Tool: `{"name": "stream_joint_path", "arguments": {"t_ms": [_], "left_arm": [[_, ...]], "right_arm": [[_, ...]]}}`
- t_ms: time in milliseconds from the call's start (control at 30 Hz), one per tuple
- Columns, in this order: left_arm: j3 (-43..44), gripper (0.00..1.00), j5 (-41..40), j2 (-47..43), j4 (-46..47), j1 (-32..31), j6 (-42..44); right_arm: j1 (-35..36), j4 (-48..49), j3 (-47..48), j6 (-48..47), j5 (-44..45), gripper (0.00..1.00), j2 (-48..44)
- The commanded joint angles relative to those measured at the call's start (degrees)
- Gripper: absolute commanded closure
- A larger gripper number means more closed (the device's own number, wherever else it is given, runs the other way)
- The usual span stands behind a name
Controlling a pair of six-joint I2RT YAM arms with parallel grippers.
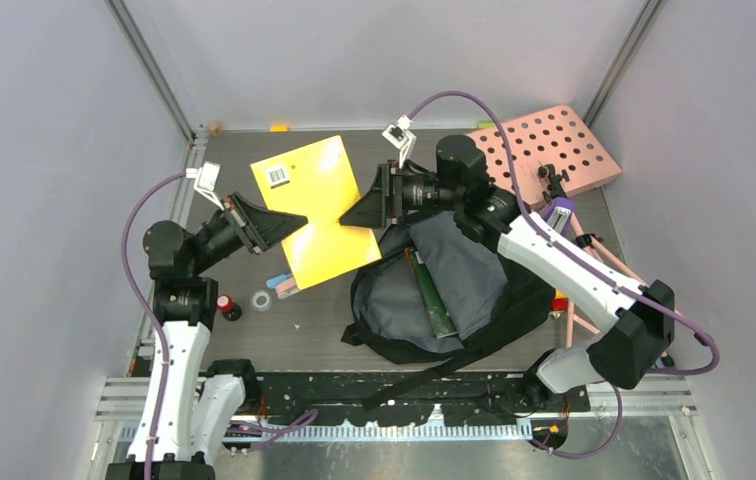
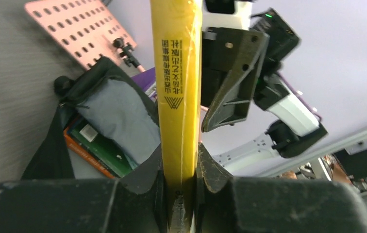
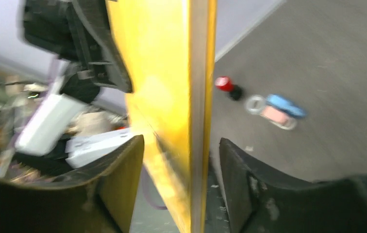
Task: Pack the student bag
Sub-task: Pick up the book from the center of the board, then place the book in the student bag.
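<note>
A thin yellow book (image 1: pixel 319 190) hangs above the table, left of the student bag (image 1: pixel 389 300). The bag is black, lies open and shows its grey lining (image 1: pixel 464 265), with a green book (image 1: pixel 432 295) inside. My left gripper (image 1: pixel 299 225) is shut on the yellow book's left edge; in the left wrist view both fingers (image 2: pixel 210 167) press on the book's spine (image 2: pixel 179 73). My right gripper (image 1: pixel 349 215) straddles the opposite edge. In the right wrist view the book (image 3: pixel 172 73) stands between the open jaws (image 3: pixel 181 165), with a gap on each side.
A pink perforated board (image 1: pixel 544 150) leans at the back right. On the table by the left arm lie a small red-capped bottle (image 1: pixel 224 305), a tape ring (image 1: pixel 262 300) and a pink and blue eraser (image 1: pixel 282 287). Metal frame posts and grey walls surround the table.
</note>
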Motion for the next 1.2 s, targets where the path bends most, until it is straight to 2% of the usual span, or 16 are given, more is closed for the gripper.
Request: {"name": "stream_joint_path", "arguments": {"t_ms": [0,67,133,233,467,733,1167], "left_arm": [[0.04,1.0,-9.31,-2.42,-11.15,-0.17,7.26],[0.4,1.0,-15.74,-3.25,-21.22,-0.19,11.89],[-0.6,1.0,-19.55,-3.32,-25.1,-0.19,13.18],[-3.03,1.0,-21.76,-1.77,-25.95,-0.19,11.29],[-4.68,1.0,-24.86,1.28,-28.2,-0.24,10.13],[-3.88,1.0,-23.4,3.62,-30.51,-0.26,11.34],[-3.38,1.0,-22.49,3.38,-30.95,-0.25,10.75]], "right_arm": [[0.17,-18.9,-0.51,-14.15,22.06,0.3,-9.07],[0.17,-23.19,-3.32,-16.1,31.15,0.25,-12.1],[0.37,-27.3,-5.84,-17.69,38.94,0.24,-14.34],[2.54,-34.09,-8.29,-19.5,54.2,0.24,-15.8],[16.6,-43.55,-12.86,-19.13,80.31,0.25,-13.95],[26.02,-45.97,-13.9,-16.95,94.57,0.25,-6.93],[28.79,-47.64,-14.31,-12.25,104.49,0.23,8.79]]}}
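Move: The left hand already holds the yellow book, whose middle is about 4 cm to its right and 1 cm ahead; the bag's open mouth lies some 25 cm right of that hand, 4 cm ahead and 32 cm below. The stapler is roughly 32 cm below it, 4 cm ahead and 2 cm left. From the right hand, around the book's other edge, the mouth lies about 16 cm right, 3 cm ahead and 30 cm down; the yellow book's middle is 4 cm left and 1 cm ahead. Down and to its right, the right hand opens its fingers further, comes free of the yellow book's edge and travels about 23 cm down and 16 cm across to the bag mouth, swinging its fingers from pointing left to pointing down. The left hand, still gripping the book, sinks some 17 cm, easing slightly forward and left as its wrist tips down and turns counter-clockwise, then holds there. ##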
